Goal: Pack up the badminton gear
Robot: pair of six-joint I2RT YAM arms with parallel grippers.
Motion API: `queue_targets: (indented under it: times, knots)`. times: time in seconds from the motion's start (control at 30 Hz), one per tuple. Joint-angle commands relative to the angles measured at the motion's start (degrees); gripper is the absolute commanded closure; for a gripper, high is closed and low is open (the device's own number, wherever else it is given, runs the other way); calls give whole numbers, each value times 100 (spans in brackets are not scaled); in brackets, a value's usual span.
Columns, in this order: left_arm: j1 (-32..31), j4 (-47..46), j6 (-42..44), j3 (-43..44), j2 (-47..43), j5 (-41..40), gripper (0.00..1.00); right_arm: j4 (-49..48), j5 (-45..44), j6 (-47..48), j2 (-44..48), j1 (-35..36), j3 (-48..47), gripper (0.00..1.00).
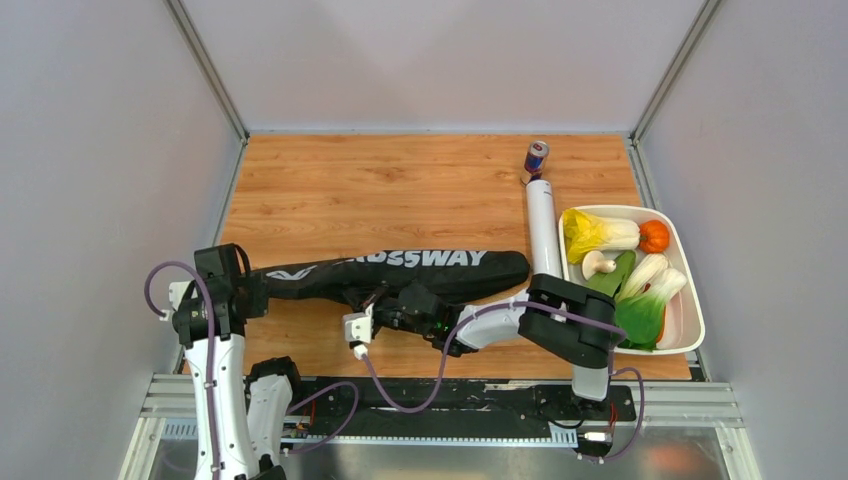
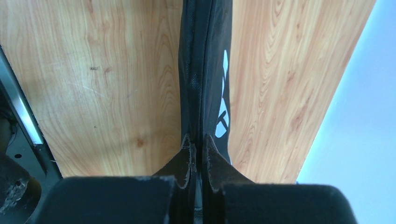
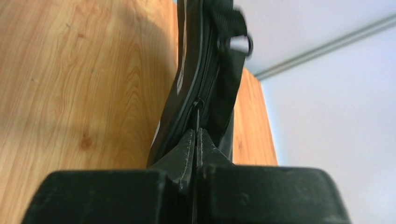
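Note:
The long black "CROSSWAY" racket bag [image 1: 400, 268] lies across the table. Its zipper edge [image 3: 205, 79] faces my right wrist camera. My left gripper [image 1: 250, 290] is shut on the narrow left end of the bag [image 2: 203, 70], with fabric pinched between its fingertips [image 2: 189, 151]. My right gripper [image 1: 378, 300] is at the bag's near side around the middle. Its jaws [image 3: 195, 133] are shut on the thin zipper pull [image 3: 198, 108]. The white tube [image 1: 543, 232] lies just past the bag's right end. Rackets and shuttlecocks are out of view.
A red-and-blue drink can [image 1: 536, 157] stands at the far end of the tube. A white tray [image 1: 690, 300] of vegetables sits at the right edge. Grey walls enclose the wooden table [image 1: 380, 190] on three sides.

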State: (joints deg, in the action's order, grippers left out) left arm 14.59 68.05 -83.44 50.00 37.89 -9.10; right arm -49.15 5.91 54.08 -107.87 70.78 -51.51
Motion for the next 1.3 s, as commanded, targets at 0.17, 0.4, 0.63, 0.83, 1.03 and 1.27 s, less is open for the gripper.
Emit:
queue_targets:
  times: [0.17, 0.4, 0.63, 0.83, 1.03, 1.27]
  knots:
    - [-1, 40, -234, 1013, 269, -691, 100, -436, -1863, -1074, 404, -112, 774, 100]
    - [0, 398, -278, 1886, 560, -1517, 100, -715, -2934, -1727, 734, -552, 1266, 100]
    - [-4, 688, -370, 2617, 762, -2002, 100, -416, -3062, -2465, 1204, -1484, 1598, 100]
    - [-4, 966, -321, 3315, 1047, -2450, 100, -1, -3028, -3208, 1294, -2508, 1791, 100]
    - [0, 1126, -231, 3767, 1244, -2220, 100, 647, -2579, -3875, 1230, -3125, 1482, 100]
    - [0, 1431, -213, 4275, 1335, -2440, 100, 1781, -2297, -4898, 924, -3774, 904, 100]
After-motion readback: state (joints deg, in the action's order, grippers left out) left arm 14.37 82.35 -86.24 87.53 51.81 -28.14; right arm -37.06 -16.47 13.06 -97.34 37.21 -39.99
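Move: My right fingers already pinch the zip pull of the black racket bag. The bag's handle end, where the zip runs, lies about 37 cm to the right, 9 cm ahead and 9 cm lower. Beyond it, the white tube's middle is some 46 cm to my right and 12 cm ahead, and the can 46 cm right and 36 cm ahead. My left hand keeps hold of the head end; from there the handle end is about 55 cm right, 10 cm ahead and 14 cm down. I draw the zip pull along the bag to its handle end, my right hand sweeping about 28 cm right and 20 cm forward, sinking slightly, while it swings some 65 degrees clockwise and tips down. Against that pull my left hand keeps its pinch on the head end, lifting it about 16 cm and easing 6 cm left; both grippers stay shut. ##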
